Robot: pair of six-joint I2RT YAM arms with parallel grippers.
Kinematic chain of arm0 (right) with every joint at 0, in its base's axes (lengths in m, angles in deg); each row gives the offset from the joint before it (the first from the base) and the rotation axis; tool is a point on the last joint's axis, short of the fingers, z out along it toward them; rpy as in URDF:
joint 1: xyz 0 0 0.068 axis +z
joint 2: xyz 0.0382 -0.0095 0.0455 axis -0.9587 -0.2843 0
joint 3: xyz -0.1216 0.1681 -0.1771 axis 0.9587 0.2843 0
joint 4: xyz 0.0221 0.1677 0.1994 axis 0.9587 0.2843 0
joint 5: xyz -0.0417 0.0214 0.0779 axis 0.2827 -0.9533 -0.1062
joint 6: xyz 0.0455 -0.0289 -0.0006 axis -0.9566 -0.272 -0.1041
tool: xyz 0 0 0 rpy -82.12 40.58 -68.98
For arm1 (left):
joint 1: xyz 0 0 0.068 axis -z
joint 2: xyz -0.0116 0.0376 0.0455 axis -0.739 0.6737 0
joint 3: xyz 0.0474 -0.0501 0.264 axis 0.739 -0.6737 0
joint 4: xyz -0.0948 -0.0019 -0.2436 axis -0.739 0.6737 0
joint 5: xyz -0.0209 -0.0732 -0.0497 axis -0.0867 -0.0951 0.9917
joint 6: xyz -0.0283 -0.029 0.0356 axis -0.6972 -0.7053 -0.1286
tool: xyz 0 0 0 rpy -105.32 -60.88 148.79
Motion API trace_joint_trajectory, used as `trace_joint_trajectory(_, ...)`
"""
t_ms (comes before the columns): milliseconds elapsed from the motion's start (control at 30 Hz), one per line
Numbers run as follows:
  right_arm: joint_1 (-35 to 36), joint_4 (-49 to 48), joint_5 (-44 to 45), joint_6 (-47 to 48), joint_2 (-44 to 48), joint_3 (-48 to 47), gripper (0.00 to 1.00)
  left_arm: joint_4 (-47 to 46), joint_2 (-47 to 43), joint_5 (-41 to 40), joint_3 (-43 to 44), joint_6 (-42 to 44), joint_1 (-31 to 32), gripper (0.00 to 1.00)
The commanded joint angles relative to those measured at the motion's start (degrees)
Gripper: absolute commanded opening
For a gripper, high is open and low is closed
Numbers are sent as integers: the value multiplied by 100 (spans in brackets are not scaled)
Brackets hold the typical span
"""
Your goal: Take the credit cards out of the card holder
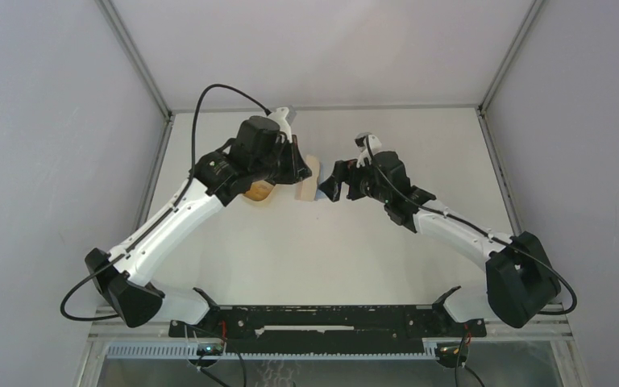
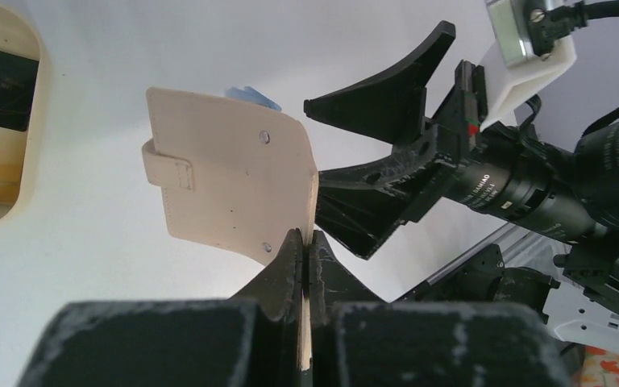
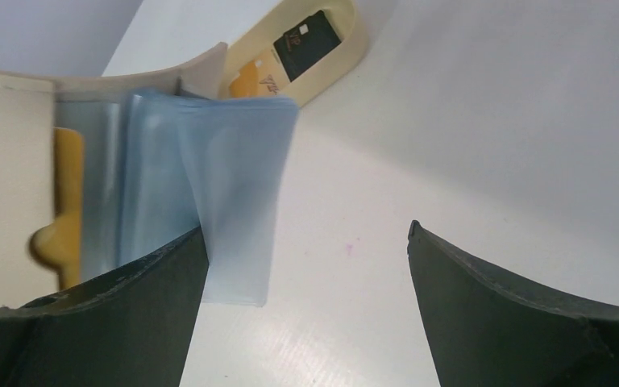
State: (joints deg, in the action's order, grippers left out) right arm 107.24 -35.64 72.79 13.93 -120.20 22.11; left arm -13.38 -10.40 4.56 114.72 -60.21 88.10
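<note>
The tan card holder [image 2: 226, 177] hangs above the table, its snap tab [image 2: 169, 169] to the left. My left gripper [image 2: 307, 242] is shut on the holder's lower right edge. The light blue plastic sleeves [image 3: 209, 193] stick out of the holder [image 3: 8, 185], fanned and translucent; a yellow piece [image 3: 64, 201] shows inside. My right gripper [image 3: 306, 234] stands open, its left finger [image 3: 153, 306] against the sleeves' lower edge, with nothing clamped. From above, the holder [image 1: 312, 173] sits between the left gripper [image 1: 303, 171] and the right gripper [image 1: 328, 184]. A blue corner [image 2: 251, 95] peeks over the holder.
An oval tan tray [image 3: 330, 48] with a dark card in it lies on the white table behind the holder; it also shows under the left arm [image 1: 258, 192] and at the left wrist view's edge [image 2: 0, 121]. Walls enclose the table.
</note>
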Motion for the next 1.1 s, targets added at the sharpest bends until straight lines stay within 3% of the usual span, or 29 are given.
trace_joint_trajectory(0, -71, 215, 439, 7, -42, 19, 100, -189, -320, 182, 103, -38, 0, 0)
trace_joint_trajectory(100, -220, 380, 332, 14, 204, 68, 100, -349, -392, 234, -34, -16, -67, 0)
trace_joint_trajectory(233, -517, -184, -564, -196, 1140, 459, 100, -1238, -606, 800, -633, -69, -296, 0)
trace_joint_trajectory(367, -984, -793, -2351, -692, 1404, 493, 98, -2103, -800, 1339, -1203, -74, -473, 0)
trace_joint_trajectory(500, -1184, -2036, -3997, -1666, 1310, 493, 90, -2472, -832, 1669, -1388, -28, -543, 0)
trace_joint_trajectory(600, -1185, -2762, -4344, -2330, 1108, 485, 83, -2605, -806, 1763, -1416, -23, -554, 0)
trace_joint_trajectory(800, -1194, -3267, -4405, -2810, 444, 485, 66, -3008, -851, 2025, -1533, -180, -586, 0)
trace_joint_trajectory(1067, -1288, -3630, -4351, -2984, 168, 487, 61, -3230, -936, 2272, -1648, -312, -636, 0)
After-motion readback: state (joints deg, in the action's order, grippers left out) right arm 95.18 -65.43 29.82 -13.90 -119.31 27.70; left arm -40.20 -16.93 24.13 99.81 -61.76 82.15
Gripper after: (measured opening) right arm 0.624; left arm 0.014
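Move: The card holder is already pinched along one edge by the left fingers. Its orange card lies some 2 cm ahead, 3 cm right and 5 cm below the left hand. From the wide-open right hand, that card is about 3 cm back, 5 cm left and 6 cm above; the blue sleeves are level fore and aft, 2 cm left and 4 cm up. The tray is roughly 15 cm ahead, 19 cm left and 17 cm below. Swing the right gripper some 4 cm right to clear the blue sleeves, then sweep it back and up to about 11 cm above its start while easing left again. Roll its left side up and turn it counter-clockwise, closing to under two-thirds open around the orange card's slot, and finally dip slightly. Meanwhile, keep the holder pinched in the left gripper, lift it 3 cm, shift it 2 cm right and tilt its right side up about 20 degrees. ##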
